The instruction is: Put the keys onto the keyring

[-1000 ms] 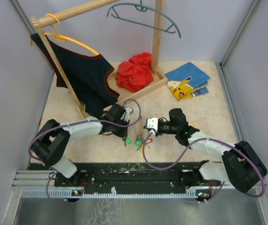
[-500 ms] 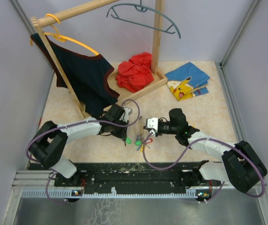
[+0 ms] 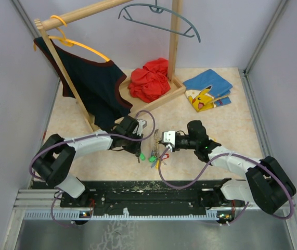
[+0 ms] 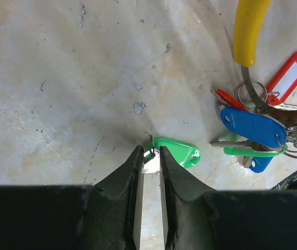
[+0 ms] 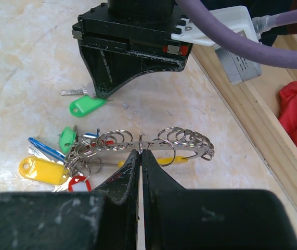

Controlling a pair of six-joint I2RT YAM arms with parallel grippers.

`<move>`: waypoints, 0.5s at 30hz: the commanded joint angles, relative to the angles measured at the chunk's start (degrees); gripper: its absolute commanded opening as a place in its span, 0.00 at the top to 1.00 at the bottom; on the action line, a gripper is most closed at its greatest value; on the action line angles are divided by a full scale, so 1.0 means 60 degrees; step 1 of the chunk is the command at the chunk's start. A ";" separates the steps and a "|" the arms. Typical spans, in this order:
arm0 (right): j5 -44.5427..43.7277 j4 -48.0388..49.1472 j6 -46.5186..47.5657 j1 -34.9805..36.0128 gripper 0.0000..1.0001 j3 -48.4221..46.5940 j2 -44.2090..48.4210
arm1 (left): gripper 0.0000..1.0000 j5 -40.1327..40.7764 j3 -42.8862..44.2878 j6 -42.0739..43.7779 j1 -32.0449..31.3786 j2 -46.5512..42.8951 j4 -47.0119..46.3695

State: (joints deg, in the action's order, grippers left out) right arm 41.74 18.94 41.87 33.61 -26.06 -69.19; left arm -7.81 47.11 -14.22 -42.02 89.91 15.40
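A loose key with a green tag (image 4: 178, 152) lies flat on the table, also seen in the top view (image 3: 142, 156). My left gripper (image 4: 150, 154) points down at it, jaws a narrow gap apart astride the key's silvery end. The keyring (image 5: 156, 142), a thin metal piece strung with several small split rings, is pinched in my shut right gripper (image 5: 140, 152). A bunch of keys (image 5: 60, 159) with blue, red, green and yellow tags hangs from its left end onto the table. The yellow curved piece (image 4: 249, 28) is part of the keyring.
The wooden rack's base (image 3: 161, 98) holds a red cloth (image 3: 149, 79) just behind both grippers. A dark garment (image 3: 99, 88) hangs on an orange hanger at the left. A blue printed cloth (image 3: 208, 88) lies at the back right.
My left gripper's jaws have parted slightly over the green-tagged key. The key, the keyring and the right arm have stayed in place.
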 commanded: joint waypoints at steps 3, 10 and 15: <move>0.0340 0.0504 -0.0146 -0.0033 1.00 -0.0375 -0.0048 | 0.78 -0.0169 -0.0012 -0.0075 -0.0111 0.0162 -0.0068; 0.0396 0.0520 -0.0165 -0.0049 1.00 -0.0368 -0.0026 | 0.84 -0.0033 -0.0023 -0.0086 -0.0195 0.0200 -0.0091; 0.0397 0.0548 -0.0180 -0.0064 1.00 -0.0339 -0.0001 | 0.99 0.0235 -0.0140 -0.0009 -0.0226 -0.0004 -0.0182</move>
State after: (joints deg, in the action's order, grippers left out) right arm 42.19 19.31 41.58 33.58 -26.06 -69.19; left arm -7.92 47.11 -14.39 -42.98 90.48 15.40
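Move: The loose green-tagged key is practically at my left fingertips: its middle sits about 1 cm back, 1 cm to the right and 1 cm below. The keyring is some 8 cm to my left hand's right, 2 cm forward and 9 cm higher, with its bunch of tagged keys about 6 cm right, 3 cm back and 2 cm up. From my right hand the green-tagged key lies roughly 7 cm left, 3 cm back and 10 cm below. I shut my left fingers from about a quarter open to almost closed on the near edge of the green-tagged key, where tag and metal meet, pinching it down at the table. As they close, my left hand eases only about half a centimetre back and slightly right and down, its slant unchanged. My right hand stays put and keeps its pinch on the keyring. ##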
